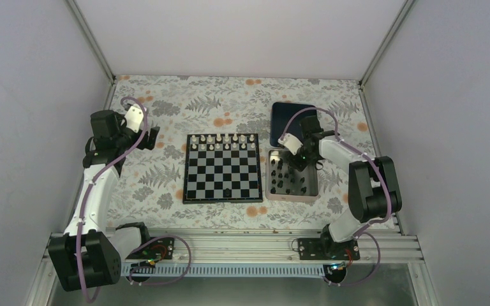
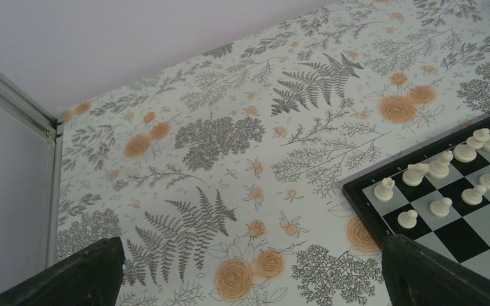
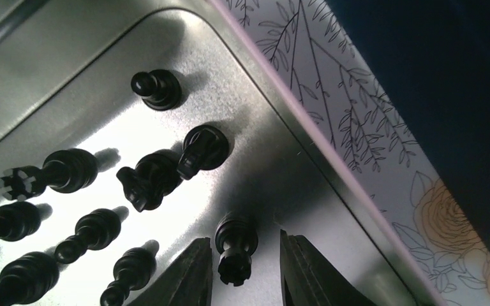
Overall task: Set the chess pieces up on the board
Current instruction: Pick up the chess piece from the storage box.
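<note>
The board lies mid-table, with white pieces along its far two rows and one black chess piece near its front edge. Several black chess pieces stand in the silver tray. My right gripper is down inside that tray, open, its jaws on either side of a black rook with a small gap on each side. My left gripper hangs open and wide over the floral cloth, just off the board's far left corner, with nothing between its fingers.
A dark blue tray sits just behind the silver tray, and its edge shows close to my right fingers. The silver tray's wall runs beside the rook. White pieces stand near my left gripper.
</note>
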You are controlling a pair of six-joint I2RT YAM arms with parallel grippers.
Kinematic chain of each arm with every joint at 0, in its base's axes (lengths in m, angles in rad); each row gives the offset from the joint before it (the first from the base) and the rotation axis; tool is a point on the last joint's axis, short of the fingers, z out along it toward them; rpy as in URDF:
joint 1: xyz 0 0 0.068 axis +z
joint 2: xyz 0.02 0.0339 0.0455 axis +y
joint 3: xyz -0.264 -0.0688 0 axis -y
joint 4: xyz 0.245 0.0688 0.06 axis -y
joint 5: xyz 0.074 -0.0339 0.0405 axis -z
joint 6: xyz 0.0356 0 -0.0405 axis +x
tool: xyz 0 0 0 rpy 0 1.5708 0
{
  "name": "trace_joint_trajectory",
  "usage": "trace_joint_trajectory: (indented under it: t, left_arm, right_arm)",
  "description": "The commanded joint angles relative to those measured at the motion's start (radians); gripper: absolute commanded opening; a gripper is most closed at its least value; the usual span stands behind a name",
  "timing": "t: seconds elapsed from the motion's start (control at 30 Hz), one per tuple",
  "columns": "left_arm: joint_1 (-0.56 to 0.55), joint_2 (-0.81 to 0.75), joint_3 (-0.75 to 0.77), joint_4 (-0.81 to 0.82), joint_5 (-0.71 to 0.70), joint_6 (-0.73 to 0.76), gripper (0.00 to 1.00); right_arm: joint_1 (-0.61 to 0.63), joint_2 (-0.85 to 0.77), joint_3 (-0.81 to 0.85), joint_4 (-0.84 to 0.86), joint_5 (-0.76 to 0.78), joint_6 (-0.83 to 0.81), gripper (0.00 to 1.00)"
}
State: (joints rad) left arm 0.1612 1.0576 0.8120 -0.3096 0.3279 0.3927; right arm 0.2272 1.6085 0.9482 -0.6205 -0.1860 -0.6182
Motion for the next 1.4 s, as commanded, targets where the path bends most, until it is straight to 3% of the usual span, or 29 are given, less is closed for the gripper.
trace_joint_trajectory:
  t: [0.0,0.5,0.77,1.07,1.37]
  left_arm:
    - [0.004,-0.016,0.005,0.006,0.031,0.009,1.0]
    - [0.004,-0.024,0.012,-0.009,0.031,0.014,1.0]
    - [0.004,-0.035,0.02,-0.018,0.03,0.014,1.0]
    - [0.005,-0.031,0.036,-0.019,0.056,-0.003,1.0]
    - [0.004,-0.036,0.039,-0.018,0.05,-0.011,1.0]
  right_arm:
    - [-0.008,0.011,-0.025,0.023,-0.017,0.006,0.29]
    - [-0.008,0.016,-0.033,0.032,-0.042,0.009,0.06]
    - [0.014,-0.102,0.075,-0.115,-0.031,0.015,0.04]
    - [0.285,-0.12,0.425,-0.333,0.042,0.076,0.05]
    - [0.549,0.13,0.646,-0.393,0.025,0.056,0.06]
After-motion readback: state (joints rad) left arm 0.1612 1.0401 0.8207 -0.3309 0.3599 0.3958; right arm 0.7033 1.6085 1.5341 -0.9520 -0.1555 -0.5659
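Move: The black piece with the notched top stands between the right hand's open fingers, about 1 cm back and 1 cm below the hand point. One black knight stands about 4 cm left and 1 cm ahead of the hand, a second 4 cm left and 2 cm back. A black pawn stands roughly 8 cm left, level with it. From the left hand, the notched piece lies about 55 cm right, 5 cm back and 19 cm below. The right fingers close on the notched black piece and pinch it, the hand first settling under 1 cm back and down. Keeping that grip, the hand lifts it out of the storage box and swings left to the far right corner of the chessboard, some 17 cm up and 18 cm left, turning about 25 degrees counter-clockwise. ##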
